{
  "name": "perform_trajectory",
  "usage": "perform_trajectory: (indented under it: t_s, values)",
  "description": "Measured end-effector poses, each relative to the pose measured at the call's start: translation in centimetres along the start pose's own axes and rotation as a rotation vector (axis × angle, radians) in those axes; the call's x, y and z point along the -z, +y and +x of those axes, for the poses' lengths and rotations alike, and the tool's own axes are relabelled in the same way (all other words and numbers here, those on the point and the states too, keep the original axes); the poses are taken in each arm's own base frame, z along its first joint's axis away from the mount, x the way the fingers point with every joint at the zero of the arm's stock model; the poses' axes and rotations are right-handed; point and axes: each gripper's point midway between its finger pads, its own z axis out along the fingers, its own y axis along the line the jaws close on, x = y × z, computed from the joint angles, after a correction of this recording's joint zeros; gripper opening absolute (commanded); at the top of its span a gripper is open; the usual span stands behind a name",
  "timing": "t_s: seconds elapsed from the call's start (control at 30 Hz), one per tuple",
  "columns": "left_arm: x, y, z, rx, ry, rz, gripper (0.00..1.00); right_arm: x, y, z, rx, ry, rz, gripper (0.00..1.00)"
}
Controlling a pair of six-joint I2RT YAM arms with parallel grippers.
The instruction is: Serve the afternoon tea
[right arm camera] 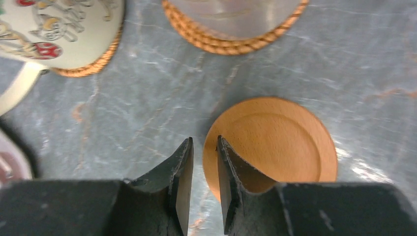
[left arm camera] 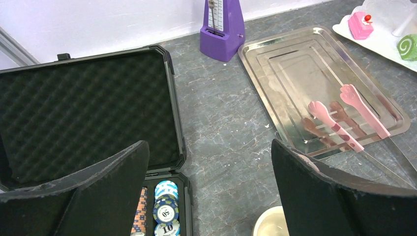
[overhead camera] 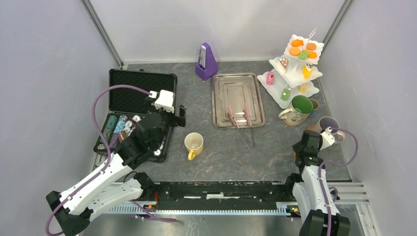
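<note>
A plain round wooden coaster [right arm camera: 280,142] lies flat on the table. My right gripper [right arm camera: 204,145] straddles its left rim with a narrow gap, one finger over the coaster and one outside it; a strip of table still shows between the outer finger and the rim. Just beyond are the big green mug [right arm camera: 69,29] and a mauve mug [overhead camera: 328,125], each on a cork coaster [right arm camera: 236,42]. The yellow mug [overhead camera: 193,144] stands mid-table. My left gripper [left arm camera: 209,157] hangs wide open and empty above the table beside it. Pastries sit on the white three-tier stand [overhead camera: 295,69].
A steel tray [overhead camera: 238,100] with pink tongs [left arm camera: 339,118] lies at the centre back. Behind it stands a purple metronome [overhead camera: 206,62]. An open black case [overhead camera: 140,98] holding poker chips [left arm camera: 164,211] fills the left side.
</note>
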Motion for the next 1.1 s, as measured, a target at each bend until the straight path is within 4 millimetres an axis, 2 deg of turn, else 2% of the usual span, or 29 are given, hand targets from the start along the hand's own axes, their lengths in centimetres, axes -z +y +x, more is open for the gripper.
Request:
perform_trajectory:
  t_s: [0.23,0.57,0.67,0.73,0.93,1.0,1.1]
  values:
    - [0.0,0.0,-0.1,0.001,-0.002,0.0,0.99,-0.2,3.7,0.9,-0.024,0.031,-0.148,0.29]
    - [0.5,0.3,-0.7,0.017,-0.027,0.0,0.99,0.7,7.0,2.7,0.005,0.104,-0.288,0.31]
    - [0.6,0.4,-0.8,0.018,-0.028,0.0,0.99,0.9,7.3,3.0,0.012,0.112,-0.306,0.33]
    - [0.6,0.4,-0.8,0.019,-0.03,0.0,0.99,1.2,7.6,2.9,0.016,0.112,-0.322,0.4]
    - [0.8,0.5,-1.1,0.025,-0.039,0.001,0.99,2.4,7.9,2.6,0.125,0.097,-0.381,0.77]
    - [0.9,0.5,-1.1,0.026,-0.041,0.001,0.99,3.3,8.6,1.4,0.183,0.055,-0.418,0.84]
    - [1.0,0.6,-1.3,0.031,-0.048,0.001,0.99,5.6,10.6,-1.3,0.278,-0.034,-0.518,0.89]
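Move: The right hand is low, its fingertips at the left edge of the orange coaster, whose middle is about 4 cm to the right, 2 cm back and 1 cm down. The green mug stands some 15 cm ahead and 1 cm left, and the beige mug about 10 cm ahead and 11 cm right, both about 3 cm up. From the left hand the coaster is roughly 57 cm right, 9 cm back and 28 cm below. Right fingertips drag the orange coaster about 7 cm left and 4 forward, then lift clear some 7 cm, opening. ##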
